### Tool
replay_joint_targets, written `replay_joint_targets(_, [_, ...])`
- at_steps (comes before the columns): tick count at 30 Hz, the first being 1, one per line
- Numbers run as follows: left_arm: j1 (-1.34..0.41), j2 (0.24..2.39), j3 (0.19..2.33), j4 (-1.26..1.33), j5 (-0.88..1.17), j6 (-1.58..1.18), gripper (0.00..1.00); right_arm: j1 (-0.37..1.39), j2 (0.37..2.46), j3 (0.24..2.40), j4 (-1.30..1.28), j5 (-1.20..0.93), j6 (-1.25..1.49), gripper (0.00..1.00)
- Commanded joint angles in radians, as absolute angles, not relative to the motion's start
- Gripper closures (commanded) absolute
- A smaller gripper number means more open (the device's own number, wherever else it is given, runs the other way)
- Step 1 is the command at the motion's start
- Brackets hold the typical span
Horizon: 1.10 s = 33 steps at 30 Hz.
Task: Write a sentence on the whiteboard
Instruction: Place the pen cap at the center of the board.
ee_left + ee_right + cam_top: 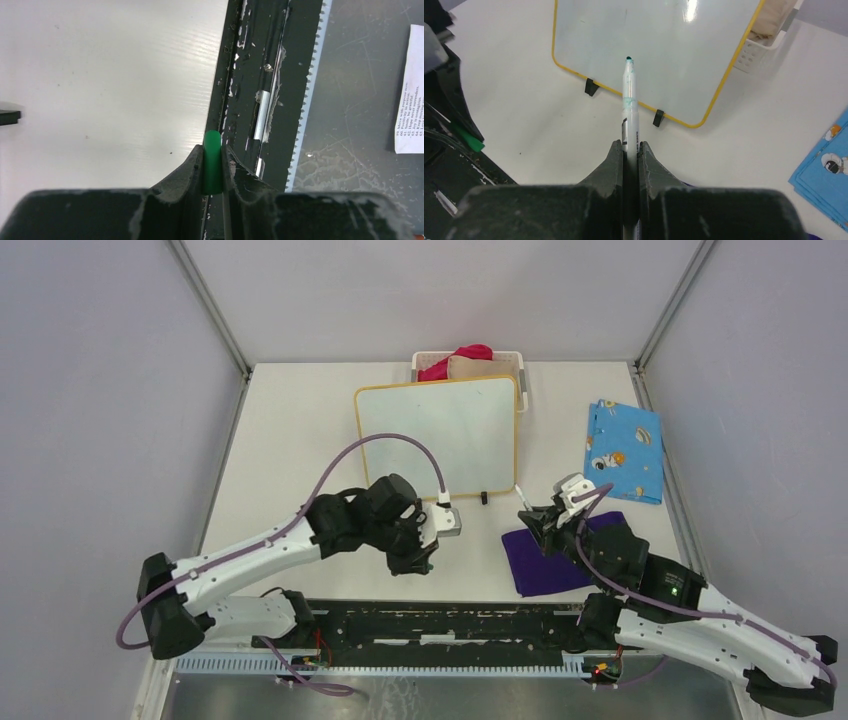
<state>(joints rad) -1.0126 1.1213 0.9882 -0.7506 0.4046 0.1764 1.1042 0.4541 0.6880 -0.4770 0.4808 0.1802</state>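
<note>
The whiteboard stands tilted on two black feet at the table's back middle, its yellow-framed face blank; no sentence shows on it. A white marker with its green tip bare points at the board's lower edge, with my right gripper shut on its barrel. In the top view that gripper hovers just right of the board's near corner. My left gripper is shut on the green cap. It hangs over the table's near edge, in front of the board.
A white basket with pink and beige cloths sits behind the board. A blue patterned cloth lies at the right, a purple cloth under my right arm. A black rail runs along the near edge, and a printed paper lies beyond it.
</note>
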Motion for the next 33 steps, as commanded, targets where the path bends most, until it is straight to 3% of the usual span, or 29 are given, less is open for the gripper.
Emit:
replay_joint_targets(1, [-1.016,1.195,0.95,-0.55,0.465,0.135,0.98,1.107,0.387,0.639,-0.423,0.566,0.257,1.0])
replay_joint_targets(12, [-0.906,1.512,0.907,-0.283,0.629,-0.081,0.98,1.107,0.334,0.566,-0.419,0.548,0.318,1.0])
replay_joint_targets(33, [-0.876,1.741,0.917,-0.271,0.523,-0.112,0.82,1.107,0.32,0.581,-0.465,0.564,0.324,1.0])
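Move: The green pen cap sits in the left fingers; the bare table spot it is bound for lies about 5 cm ahead, 6 cm right and 17 cm below. The board's right clip is some 20 cm ahead and 14 cm right of the left hand, its left clip 20 cm ahead and 1 cm left, both near table height. From the right hand, the spot is about 17 cm left, 3 cm back, 25 cm down. The pen cap, still pinched in the left fingers, is lowered about 15 cm towards the bare table in front of the whiteboard, going some 5 cm right early on, then about as far forward, while the wrist tilts and turns some 30 degrees. The grip never opens. The right hand keeps its pen, sinks a couple of centimetres and then stays there. ##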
